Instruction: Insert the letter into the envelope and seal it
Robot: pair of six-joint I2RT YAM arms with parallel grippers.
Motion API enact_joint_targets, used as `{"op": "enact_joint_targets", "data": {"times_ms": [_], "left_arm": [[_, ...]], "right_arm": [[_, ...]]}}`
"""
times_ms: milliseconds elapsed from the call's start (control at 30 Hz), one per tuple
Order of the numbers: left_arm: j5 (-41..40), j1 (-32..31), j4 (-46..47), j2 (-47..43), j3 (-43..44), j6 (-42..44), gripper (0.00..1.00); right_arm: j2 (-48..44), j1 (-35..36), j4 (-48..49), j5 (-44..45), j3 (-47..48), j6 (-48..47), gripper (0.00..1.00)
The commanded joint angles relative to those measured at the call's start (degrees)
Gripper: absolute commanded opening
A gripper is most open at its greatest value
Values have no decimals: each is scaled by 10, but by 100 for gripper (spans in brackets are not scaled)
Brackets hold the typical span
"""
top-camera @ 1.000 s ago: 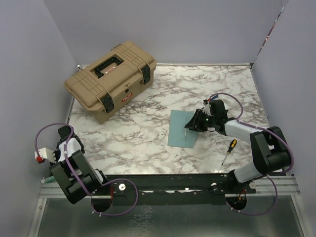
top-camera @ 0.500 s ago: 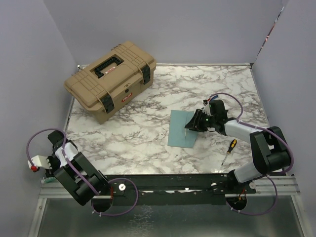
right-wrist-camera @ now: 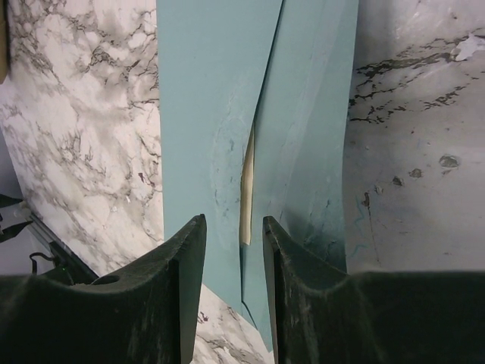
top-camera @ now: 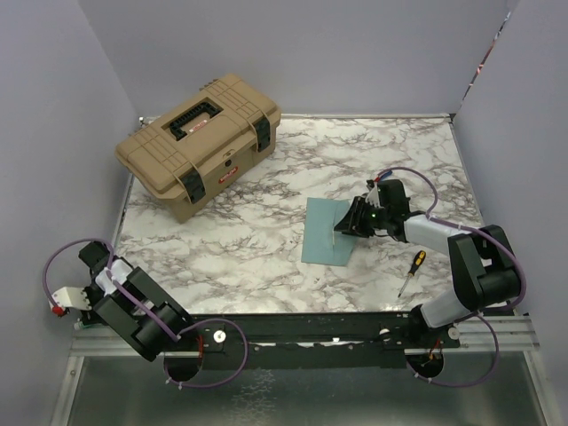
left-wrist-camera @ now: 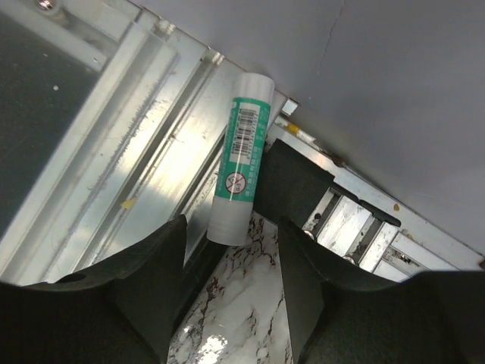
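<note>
The teal envelope [top-camera: 319, 238] lies flat on the marble table right of centre. In the right wrist view the envelope [right-wrist-camera: 204, 98] has its flap [right-wrist-camera: 311, 114] folded over, and a thin cream strip of the letter [right-wrist-camera: 246, 189] shows in the slit under the flap's edge. My right gripper [right-wrist-camera: 233, 221] is open low over that edge, one finger on each side, with nothing pinched. My right gripper [top-camera: 351, 222] sits at the envelope's right side. My left gripper [left-wrist-camera: 231, 250] is open at the table's near left corner, its tips just short of a green-and-white glue stick [left-wrist-camera: 241, 159].
A tan toolbox [top-camera: 200, 142] stands at the back left. A yellow-handled screwdriver [top-camera: 411, 271] lies near the right arm's base. The glue stick rests against an aluminium rail [left-wrist-camera: 114, 152] at the table's edge, with the wall [left-wrist-camera: 394, 83] just beyond.
The left arm has shifted slightly left and down at the near left corner of the table. The right gripper has stayed at the envelope's flap.
</note>
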Motion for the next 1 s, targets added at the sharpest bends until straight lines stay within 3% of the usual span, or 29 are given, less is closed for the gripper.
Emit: {"op": "enact_joint_targets", "data": {"times_ms": [0, 333, 533, 700, 967], "left_arm": [[42, 12, 25, 30, 6, 15, 53], [51, 22, 24, 25, 11, 9, 29], [87, 9, 19, 0, 14, 10, 0], [77, -14, -56, -64, 13, -74, 0], [53, -103, -129, -110, 50, -131, 0]], "right_arm": [[6, -7, -6, 7, 1, -9, 39], [12, -12, 2, 5, -2, -7, 37], [5, -14, 15, 6, -11, -3, 36], [-2, -14, 22, -1, -15, 1, 36], [-20, -16, 9, -3, -13, 7, 36]]}}
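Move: The glue stick lies over the front rail at the table's front-left corner. Its near white end is already between my open left fingertips, and its middle is about 4 cm left, 2 cm back and 2 cm below that hand. The marble corner is roughly 1 cm ahead, level sideways and 3 cm down. From my right hand, waiting over the envelope, the glue stick is some 54 cm left and 22 cm back, about 3 cm lower. I settle my left hand a little under 1 cm and shut its fingers from about half open, pinching the near white end of the glue stick. Then I draw it forward some 4 cm while lifting about 3 cm and easing right, away from the side wall and rail, the wrist tilting about 15 degrees so the fingers point more steeply down. ##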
